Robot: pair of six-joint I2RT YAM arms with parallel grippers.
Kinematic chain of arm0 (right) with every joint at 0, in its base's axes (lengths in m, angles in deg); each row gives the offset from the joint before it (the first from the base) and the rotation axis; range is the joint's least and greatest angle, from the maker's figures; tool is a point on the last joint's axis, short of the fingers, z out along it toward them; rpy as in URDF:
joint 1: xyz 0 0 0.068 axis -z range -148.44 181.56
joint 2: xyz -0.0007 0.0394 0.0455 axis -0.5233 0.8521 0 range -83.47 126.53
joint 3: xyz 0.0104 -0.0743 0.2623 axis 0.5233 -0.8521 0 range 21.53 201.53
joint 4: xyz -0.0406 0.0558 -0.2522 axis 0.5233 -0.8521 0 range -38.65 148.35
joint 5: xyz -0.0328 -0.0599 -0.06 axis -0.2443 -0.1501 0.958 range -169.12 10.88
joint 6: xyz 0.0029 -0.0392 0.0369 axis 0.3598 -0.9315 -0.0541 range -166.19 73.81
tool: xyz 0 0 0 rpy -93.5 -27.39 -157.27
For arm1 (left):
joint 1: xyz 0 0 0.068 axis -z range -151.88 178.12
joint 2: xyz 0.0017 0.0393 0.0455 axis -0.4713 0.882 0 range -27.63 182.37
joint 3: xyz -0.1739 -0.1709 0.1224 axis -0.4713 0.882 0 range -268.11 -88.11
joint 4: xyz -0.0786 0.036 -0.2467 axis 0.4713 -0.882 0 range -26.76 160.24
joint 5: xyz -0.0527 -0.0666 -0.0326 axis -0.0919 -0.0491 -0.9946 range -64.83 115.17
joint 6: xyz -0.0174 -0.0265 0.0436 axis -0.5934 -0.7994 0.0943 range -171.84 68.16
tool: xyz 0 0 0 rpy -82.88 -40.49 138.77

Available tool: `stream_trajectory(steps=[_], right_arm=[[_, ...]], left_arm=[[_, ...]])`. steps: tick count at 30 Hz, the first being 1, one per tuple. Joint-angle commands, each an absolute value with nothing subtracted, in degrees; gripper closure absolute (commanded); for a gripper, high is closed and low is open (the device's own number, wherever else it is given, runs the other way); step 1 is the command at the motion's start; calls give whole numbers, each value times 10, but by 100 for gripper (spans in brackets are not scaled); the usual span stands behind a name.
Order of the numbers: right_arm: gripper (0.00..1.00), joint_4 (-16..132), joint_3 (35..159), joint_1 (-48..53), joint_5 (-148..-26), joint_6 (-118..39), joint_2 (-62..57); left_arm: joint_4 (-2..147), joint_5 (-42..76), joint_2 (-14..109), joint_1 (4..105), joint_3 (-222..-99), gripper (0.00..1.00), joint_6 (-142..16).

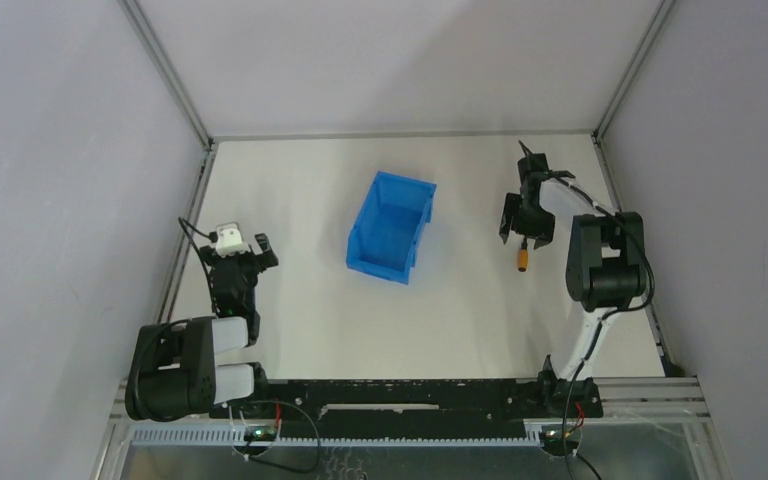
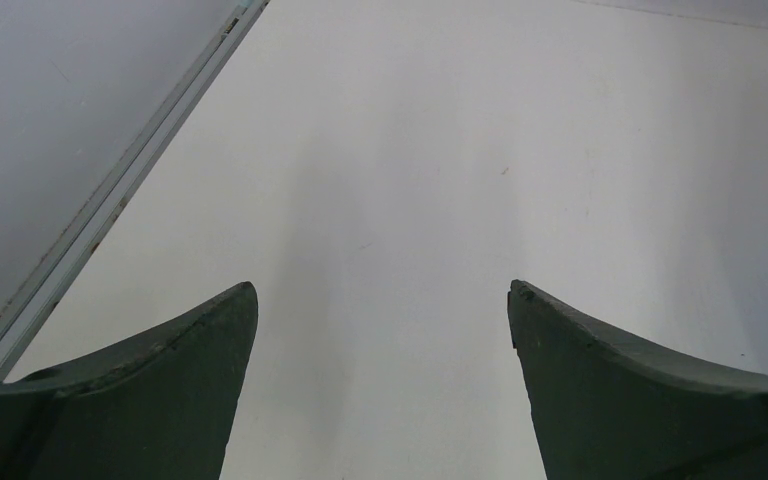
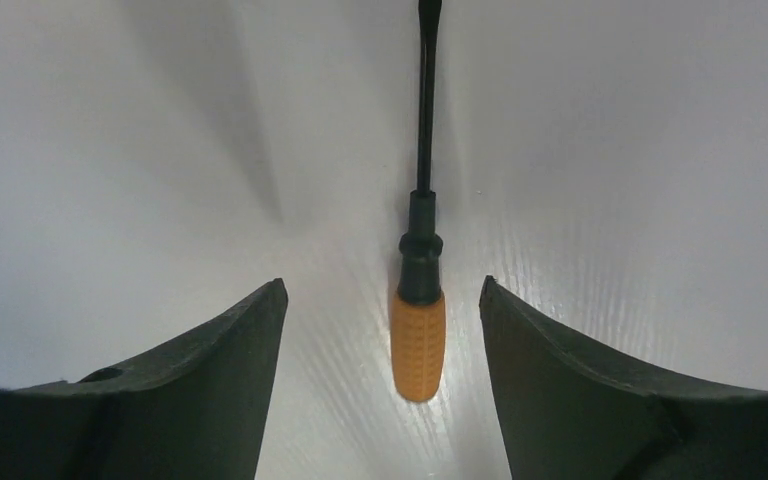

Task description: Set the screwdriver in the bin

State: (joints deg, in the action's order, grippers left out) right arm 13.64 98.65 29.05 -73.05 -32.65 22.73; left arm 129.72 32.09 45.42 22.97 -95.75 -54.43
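Observation:
The screwdriver (image 1: 523,261) lies flat on the white table, right of the blue bin (image 1: 380,262). In the right wrist view its orange handle (image 3: 418,345) rests between my two fingers, with the black shaft pointing away from me. My right gripper (image 3: 382,285) is low over it and open, with a gap on each side of the handle. From above, the right gripper (image 1: 524,238) sits just behind the handle. The bin stands open-topped and apart at the table's middle, with nothing visible in it. My left gripper (image 2: 382,290) is open over bare table at the left (image 1: 240,248).
A metal frame rail (image 2: 110,200) runs along the table's left edge, close to my left gripper. Grey walls enclose the table on three sides. The right arm's elbow (image 1: 605,265) stands near the right edge.

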Motion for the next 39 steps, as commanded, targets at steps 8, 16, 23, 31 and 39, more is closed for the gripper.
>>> stream_trajectory(steps=[8,16,23,31,39], right_arm=[[87,161,943,296,-731,-348,274],[100,3,1085,292,-722,-358,183],[100,-189,1293,271,-713,-323,160],[100,-168,1372,184,-748,-249,172],[100,-90,1541,-46,-748,-213,297]], left_arm=[[1320,323,444,232,-985,0,-539],[1320,322,445,231,-985,0,-539],[1320,322,444,231,-985,0,-539],[1320,323,444,231,-985,0,-539],[1320,322,444,232,-985,0,-539]])
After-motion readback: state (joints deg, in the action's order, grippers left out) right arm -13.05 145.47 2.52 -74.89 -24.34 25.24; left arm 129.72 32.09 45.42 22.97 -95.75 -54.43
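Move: The screwdriver lies flat just under the open right fingers: its middle is about 4 cm below, level fore and aft and about 1 cm to the right, with its tip pointing outward and its orange handle back towards the base. The bin stands some 28 cm to this hand's left and about 3 cm farther out. From the idle left hand the screwdriver is roughly 58 cm to the right, 4 cm ahead and 9 cm below. The screwdriver is pinched where its orange handle meets the black collar: the right hand sinks some 3–4 cm, drawing back slightly, and its fingers close from both sides. It then lifts nearly straight up about 24 cm and swings fast to the left towards the bin, keeping its grip, turning counter-clockwise and tipping the fingertips outward. ##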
